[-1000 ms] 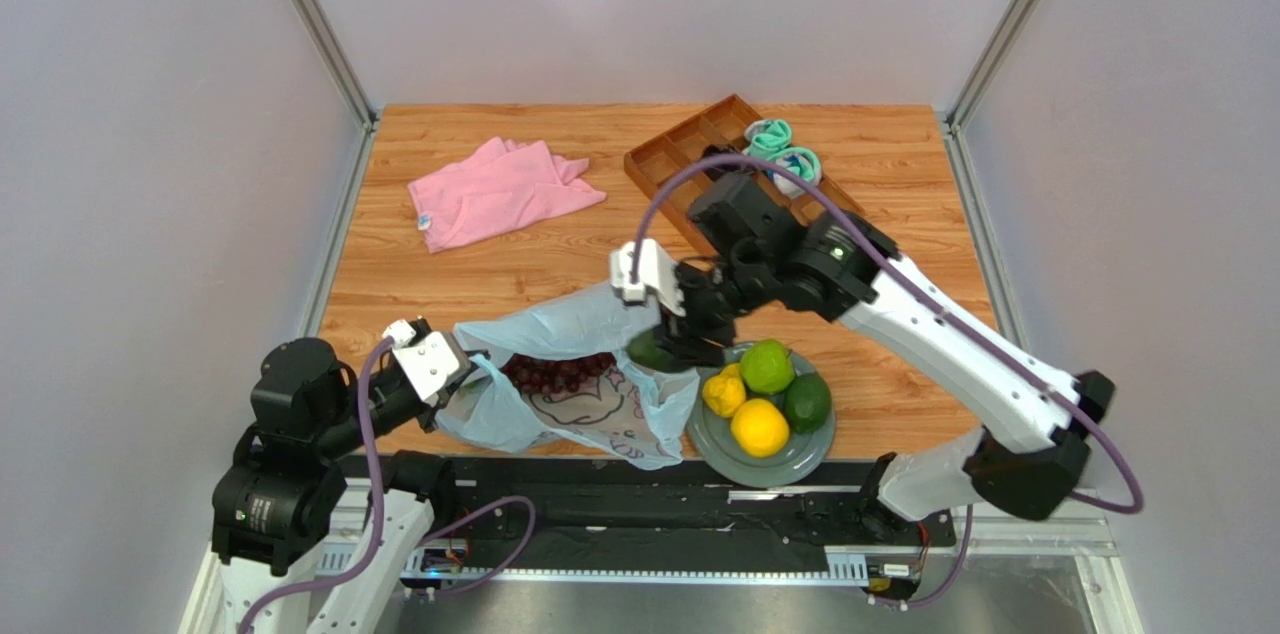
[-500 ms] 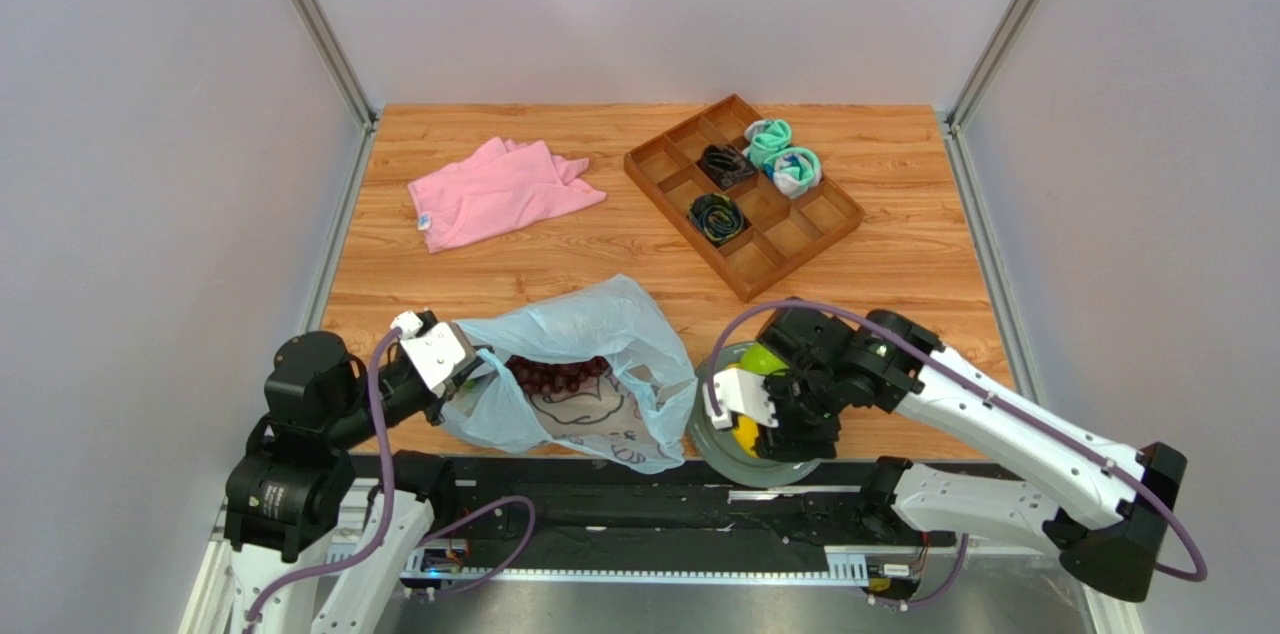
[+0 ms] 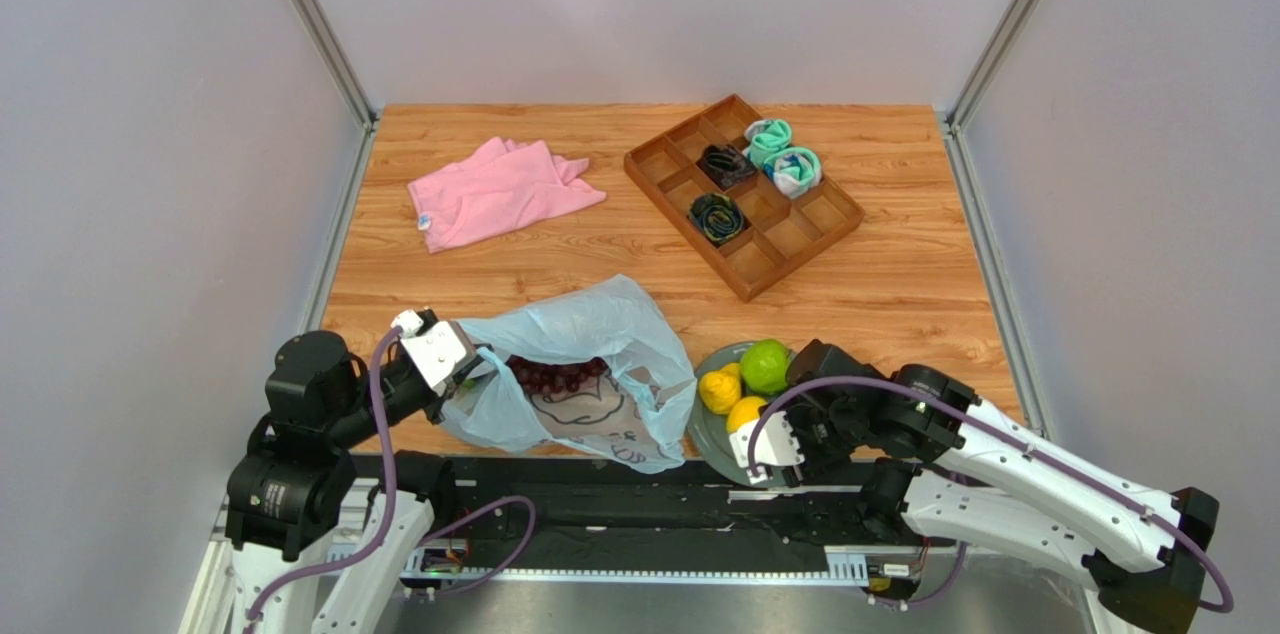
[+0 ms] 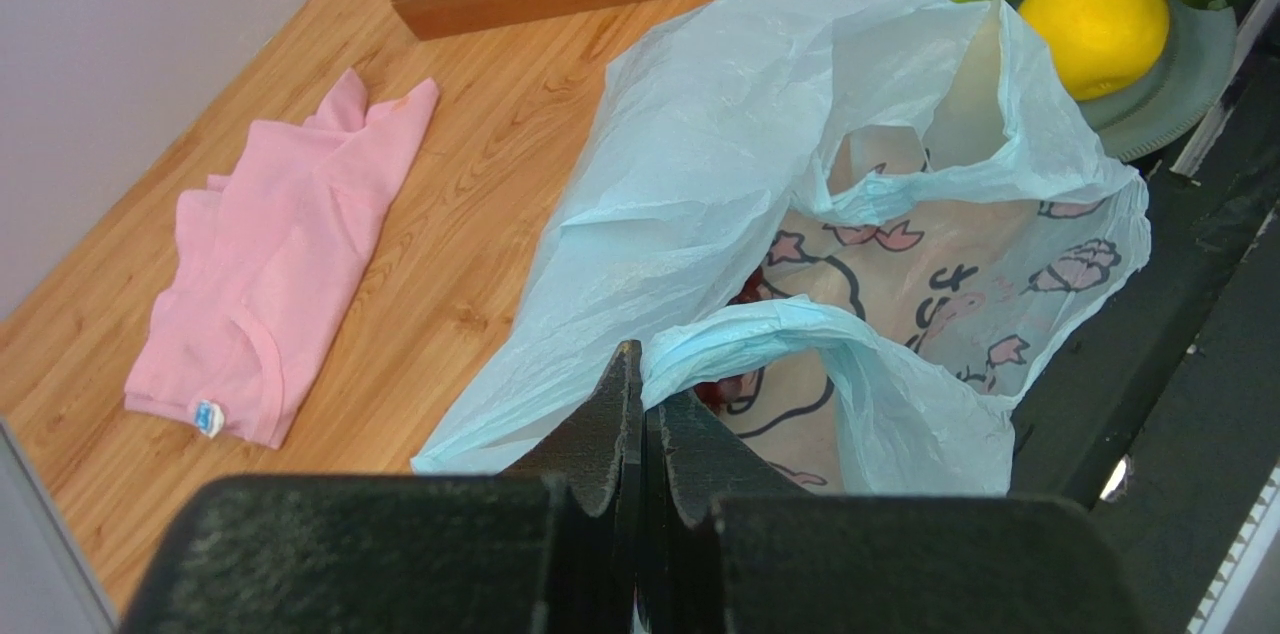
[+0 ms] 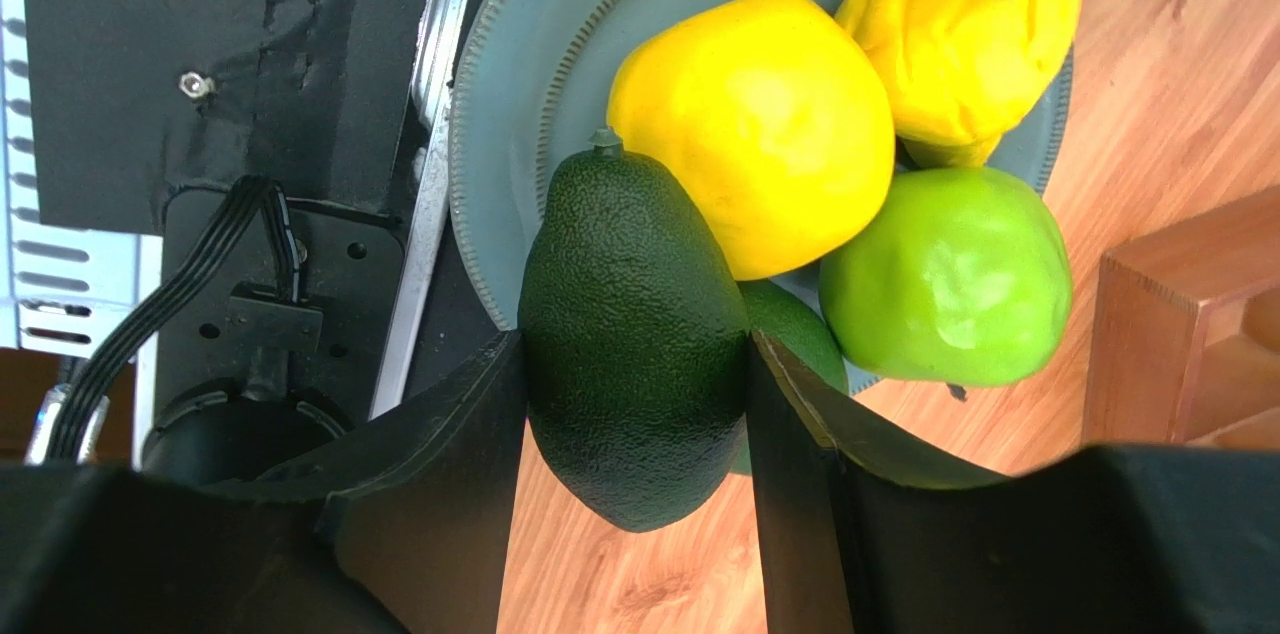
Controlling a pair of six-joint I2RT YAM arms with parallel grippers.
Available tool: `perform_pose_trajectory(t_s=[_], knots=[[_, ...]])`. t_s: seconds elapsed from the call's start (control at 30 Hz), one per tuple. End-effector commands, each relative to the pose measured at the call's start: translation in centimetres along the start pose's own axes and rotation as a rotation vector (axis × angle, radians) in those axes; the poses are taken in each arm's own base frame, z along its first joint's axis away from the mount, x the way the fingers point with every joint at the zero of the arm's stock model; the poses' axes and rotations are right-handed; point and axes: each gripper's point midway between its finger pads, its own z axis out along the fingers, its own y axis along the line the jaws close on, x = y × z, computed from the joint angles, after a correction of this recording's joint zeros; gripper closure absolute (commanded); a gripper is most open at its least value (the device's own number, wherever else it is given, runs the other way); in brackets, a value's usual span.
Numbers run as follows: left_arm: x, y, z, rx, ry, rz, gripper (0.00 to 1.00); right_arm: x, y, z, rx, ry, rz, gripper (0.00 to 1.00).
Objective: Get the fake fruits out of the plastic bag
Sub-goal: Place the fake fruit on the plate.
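The pale-blue plastic bag [image 3: 579,342] lies at the near edge with its mouth open. My left gripper [image 4: 646,382] is shut on one loop handle [image 4: 796,334] of the bag. Dark red grapes [image 3: 556,375] show inside it. My right gripper [image 5: 634,364] is shut on a dark green avocado [image 5: 639,319], which hangs over the near side of the grey plate [image 5: 504,139]. On the plate lie a lime-green apple [image 5: 947,289], two yellow fruits [image 5: 751,124] and another dark green fruit [image 5: 796,334]. From above, the right gripper [image 3: 784,432] covers part of the plate.
A pink cloth [image 3: 496,192] lies at the back left. A wooden compartment tray [image 3: 744,199] with rolled socks stands at the back right. The black mounting rail [image 3: 646,492] runs along the near table edge, just beside the plate.
My right arm has swung from the bag's mouth to the plate at the near edge, carrying the avocado. The left gripper has kept its hold on the bag handle.
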Motion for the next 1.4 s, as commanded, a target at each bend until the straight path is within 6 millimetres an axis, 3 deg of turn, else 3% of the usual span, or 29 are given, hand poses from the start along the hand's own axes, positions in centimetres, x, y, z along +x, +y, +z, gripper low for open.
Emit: perform_pose_trajectory(t_s=[0.0,0.27,0.47,0.6,0.9,1.0,1.1,1.17,1.23,1.3,1.33,1.37], knots=[[-1.1,0.5,-0.4,-0.024,-0.022,0.017,1.00,-1.1,-0.3,0.3,0.002,-0.057,-0.116,0.57],[-1.2,0.5,-0.5,-0.029,-0.025,0.015,1.00,0.1,1.4,1.4,-0.036,-0.048,-0.185,0.51],[-1.4,0.4,-0.6,-0.026,-0.029,0.011,1.00,0.4,1.4,2.4,-0.031,-0.049,-0.193,0.43],[-1.4,0.3,-0.7,-0.023,-0.027,0.010,1.00,0.2,1.2,2.4,-0.005,-0.064,-0.200,0.30],[-1.2,0.2,-0.5,-0.018,-0.031,0.004,1.00,0.5,0.6,1.5,0.064,-0.064,-0.191,0.24],[-1.4,0.2,-0.6,-0.019,-0.034,0.004,1.00,1.1,1.5,0.1,0.027,-0.030,-0.199,0.24],[-1.6,0.0,-0.9,-0.009,-0.027,0.010,1.00,0.3,-0.2,-4.4,0.121,-0.022,-0.245,0.23],[-1.8,-0.4,-1.0,0.012,-0.034,0.018,1.00,-2.1,-2.6,-7.6,0.246,-0.097,-0.267,0.15],[-2.0,-0.9,-1.0,0.036,-0.043,0.011,1.00,-5.7,-5.1,-8.6,0.311,-0.210,-0.226,0.14],[-2.1,-1.4,-1.3,0.055,-0.047,0.011,1.00,-10.0,-8.3,-10.3,0.378,-0.344,-0.154,0.17],[-2.2,-1.6,-1.4,0.064,-0.049,0.010,1.00,-11.4,-9.4,-8.8,0.307,-0.345,-0.047,0.19],[-2.7,-1.7,-1.8,0.063,-0.056,0.018,1.00,-13.4,-10.6,-10.0,0.308,-0.396,-0.007,0.26]])
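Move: The right gripper already holds an avocado low over the near right part of the plate, whose middle lies about 5 cm ahead, 4 cm left and 7 below. The yellow round fruit is some 4 cm ahead and 5 left, the other avocado 7 ahead and 2 right, the green apple 12 ahead and 2 left, all about 4 lower. For the left gripper, on the bag, the plate's middle is level ahead, roughly 36 cm right, 24 below. Lower the right gripper about 3 cm onto the plate's near right rim, easing slightly back and right and turning some 10 degrees counter-clockwise. Open the fingers to let go of the avocado beside the yellow fruit, creep up a little, then lift fast by over 10 cm, drifting left and forward as the fingertips swing left and forward. ##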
